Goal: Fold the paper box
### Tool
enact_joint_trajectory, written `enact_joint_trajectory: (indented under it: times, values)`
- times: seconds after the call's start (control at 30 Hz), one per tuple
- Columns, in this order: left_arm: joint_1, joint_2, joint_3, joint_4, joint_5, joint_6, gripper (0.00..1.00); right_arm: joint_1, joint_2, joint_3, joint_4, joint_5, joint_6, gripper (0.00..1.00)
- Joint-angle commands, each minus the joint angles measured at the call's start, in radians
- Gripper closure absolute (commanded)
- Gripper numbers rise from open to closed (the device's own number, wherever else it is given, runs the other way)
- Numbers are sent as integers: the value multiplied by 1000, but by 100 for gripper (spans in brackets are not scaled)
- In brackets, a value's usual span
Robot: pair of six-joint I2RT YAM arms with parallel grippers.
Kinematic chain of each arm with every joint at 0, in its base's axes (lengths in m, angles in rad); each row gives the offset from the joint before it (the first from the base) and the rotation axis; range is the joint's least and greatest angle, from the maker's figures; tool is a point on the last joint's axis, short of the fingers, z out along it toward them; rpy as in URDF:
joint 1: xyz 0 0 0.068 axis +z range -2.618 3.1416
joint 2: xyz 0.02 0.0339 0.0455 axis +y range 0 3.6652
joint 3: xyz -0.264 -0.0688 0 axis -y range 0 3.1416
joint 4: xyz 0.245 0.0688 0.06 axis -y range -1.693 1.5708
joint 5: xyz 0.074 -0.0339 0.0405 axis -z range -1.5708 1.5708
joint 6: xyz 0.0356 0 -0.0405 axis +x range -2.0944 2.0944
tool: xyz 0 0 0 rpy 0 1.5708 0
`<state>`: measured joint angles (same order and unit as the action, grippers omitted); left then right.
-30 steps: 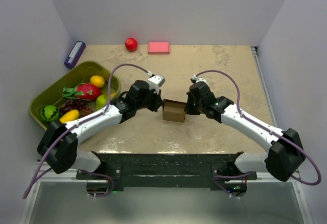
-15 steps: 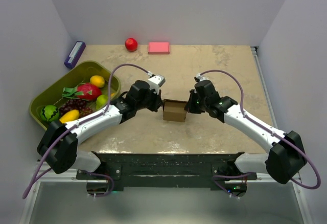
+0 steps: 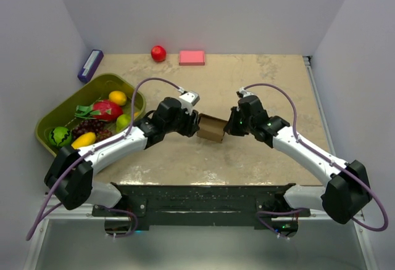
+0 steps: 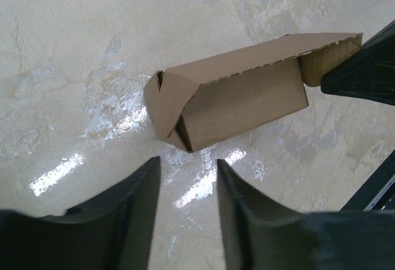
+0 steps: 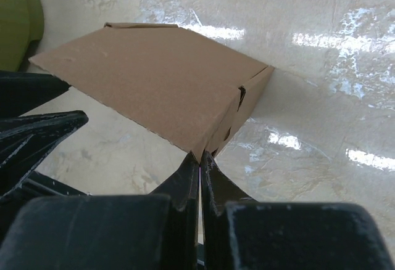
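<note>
The paper box (image 3: pixel 212 129) is a small brown cardboard carton in the middle of the table, tilted with its left end raised. In the right wrist view the paper box (image 5: pixel 154 79) has its near corner edge pinched between my right gripper's (image 5: pixel 200 158) shut fingers. My right gripper (image 3: pixel 229 128) is at the box's right end. My left gripper (image 3: pixel 195 125) is just left of the box and stands open. In the left wrist view the left gripper (image 4: pixel 187 172) has only bare table between its fingers, and the paper box (image 4: pixel 234 97) lies just beyond the tips.
A green basket (image 3: pixel 44 131) of fruit sits at the left. A red apple (image 3: pixel 158 53), a pink block (image 3: pixel 192 57) and a purple box (image 3: pixel 90 65) lie along the back of the table. Walls stand close on three sides.
My left gripper has opened and let go of the box's left end. The box has tilted, its left end swung up, its right end held by the shut right gripper.
</note>
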<state>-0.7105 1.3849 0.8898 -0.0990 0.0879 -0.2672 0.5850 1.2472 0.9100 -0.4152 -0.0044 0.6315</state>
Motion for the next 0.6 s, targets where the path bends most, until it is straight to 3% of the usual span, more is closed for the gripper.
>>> enact_joint_trajectory:
  times: [0.0, 0.2, 0.57]
  values:
    - [-7, -52, -12, 60, 1, -15, 45, -7, -26, 21, -2, 24, -36, 100]
    - [0, -57, -52, 197, -8, -59, 33, -7, -25, 3, -5, 23, -46, 100]
    - [83, 37, -118, 432, 122, -176, 31, -7, -29, -8, -17, 29, -44, 100]
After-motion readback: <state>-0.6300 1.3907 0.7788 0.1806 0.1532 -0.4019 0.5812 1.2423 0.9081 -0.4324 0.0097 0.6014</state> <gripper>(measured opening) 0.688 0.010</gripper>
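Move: My open left fingers hang just off the left end of the paper box; its middle is about 6 cm to their right, some 2 cm farther out and 3 cm lower. My right hand still pinches the corner nearest it, the box's middle lying about 5 cm left, 2 cm ahead and 3 cm below. From my left hand, the green basket's middle is some 34 cm left and 3 cm farther out, about 5 cm lower. I finish spreading my left fingers, already clear and part-open, while that hand lifts nearly 2 cm, then swings forward about 2.5 cm and dips again, coming up around the box's left end flap. The left wrist rolls some 10 degrees, its left side going down. My right fingers stay shut on the box's corner and keep it almost still. ##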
